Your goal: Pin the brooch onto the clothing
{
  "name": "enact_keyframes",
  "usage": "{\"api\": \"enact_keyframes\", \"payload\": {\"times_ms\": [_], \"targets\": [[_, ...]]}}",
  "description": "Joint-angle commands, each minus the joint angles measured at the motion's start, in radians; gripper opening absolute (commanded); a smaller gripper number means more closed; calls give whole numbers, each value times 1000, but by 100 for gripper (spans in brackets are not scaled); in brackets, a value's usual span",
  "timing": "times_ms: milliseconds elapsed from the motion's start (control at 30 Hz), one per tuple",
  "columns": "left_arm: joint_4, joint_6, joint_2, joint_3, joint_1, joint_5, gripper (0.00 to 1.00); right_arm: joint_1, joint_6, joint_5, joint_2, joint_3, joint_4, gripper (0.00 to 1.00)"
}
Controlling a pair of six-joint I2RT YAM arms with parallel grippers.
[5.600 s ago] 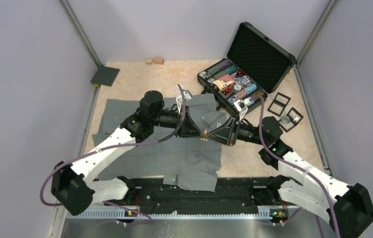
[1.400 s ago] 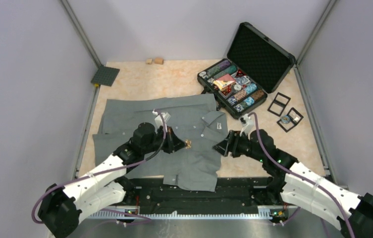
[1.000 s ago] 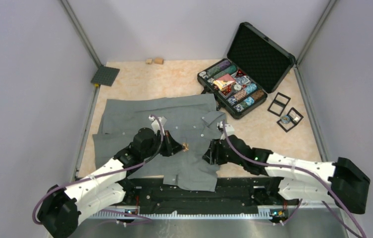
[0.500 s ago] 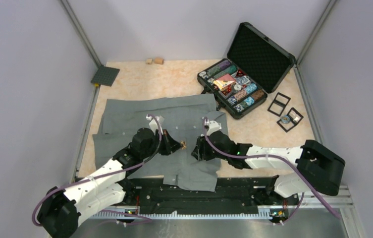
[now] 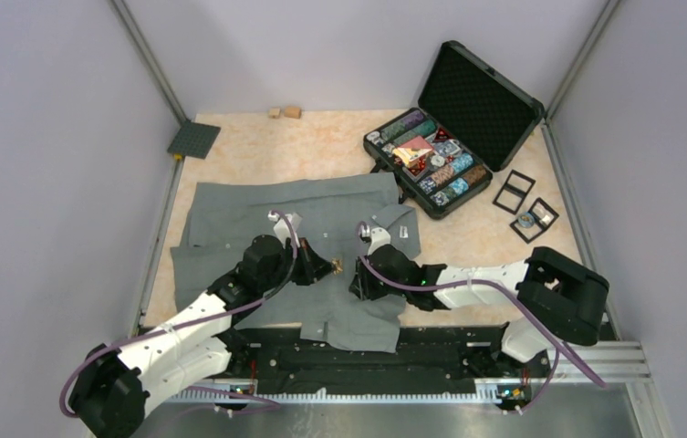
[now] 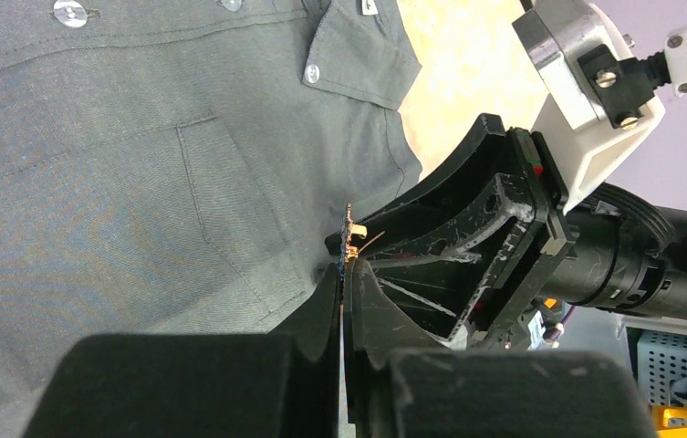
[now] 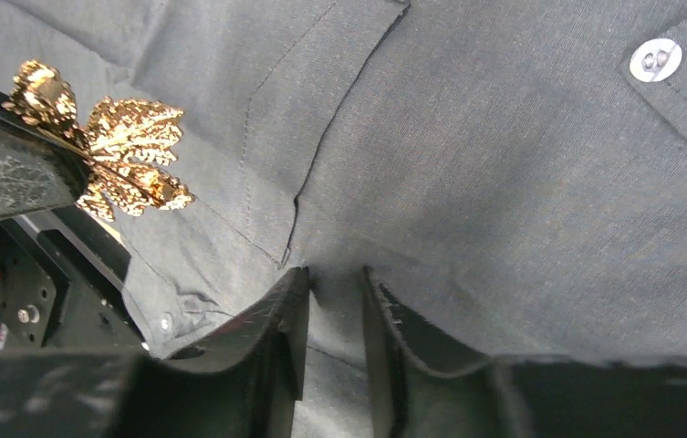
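Note:
The clothing [image 5: 257,214], a grey shirt, lies spread flat on the table. My left gripper [image 5: 326,267] hovers low over its chest and is shut on the brooch [image 5: 337,266], a gold leaf that juts from the fingertips [image 6: 352,245] [image 7: 111,146]. My right gripper [image 5: 355,281] sits just right of the brooch, facing the left one. Its tips [image 7: 335,274] press on the cloth [image 7: 504,182] by the pocket corner. The jaws stand a narrow gap apart with cloth between them. In the left wrist view the right gripper's black body [image 6: 467,246] is right behind the brooch.
An open black case of poker chips [image 5: 431,164] stands at the back right, touching the shirt's collar corner. Two black frames [image 5: 526,208] lie right of it. A dark grey plate [image 5: 193,140] and two small blocks [image 5: 285,112] lie at the back. Walls close in on both sides.
The right arm has swung left across the shirt to the brooch, come down onto the cloth and opened its jaws a little. The left gripper has lowered and turned the brooch.

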State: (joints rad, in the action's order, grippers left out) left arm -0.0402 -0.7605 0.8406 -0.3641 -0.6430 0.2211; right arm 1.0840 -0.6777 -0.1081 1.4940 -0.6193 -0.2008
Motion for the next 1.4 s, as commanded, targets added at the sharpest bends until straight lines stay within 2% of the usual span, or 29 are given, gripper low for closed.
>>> {"api": "enact_keyframes", "payload": {"times_ms": [0,100,133,300,667,1367], "targets": [[-30,12,7,8,8,15,0,12,10,-5,20,-41,-43,23],[-28,24,14,12,8,17,0,12,8,-6,12,-42,-46,4],[-27,29,16,13,7,14,0,12,8,-8,8,-40,-46,0],[5,99,49,4,6,25,0,14,9,-10,-17,-22,-71,0],[-65,59,121,39,-42,-14,0,14,4,-23,-61,9,-98,0],[-46,134,242,-40,-150,-141,0,13,-7,-3,-68,24,-138,0]]}}
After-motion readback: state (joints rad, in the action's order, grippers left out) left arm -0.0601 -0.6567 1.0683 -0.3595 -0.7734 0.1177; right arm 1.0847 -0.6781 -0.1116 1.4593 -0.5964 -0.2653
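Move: The right gripper, half open, is right at the shirt cloth that it will pinch, about 1 cm under its finger pads. From the left gripper, which holds the brooch, that pinch spot lies some 8 cm below, about 5 cm to the right and 4 cm back. The collar-flap button is about 11 cm ahead and 4 cm to the right of the right gripper; the nearest placket button is about 15 cm ahead and 1 cm right of it. Shut the right gripper on the shirt cloth, then raise the pinched fold about 1.5 cm and hold it there. Meanwhile keep the brooch gripped and lower the left gripper about 7 cm, drawing it back some 2 cm and rolling its left side up a little over 10 degrees, so the brooch comes down beside the fold; end by easing right towards the pinch. ##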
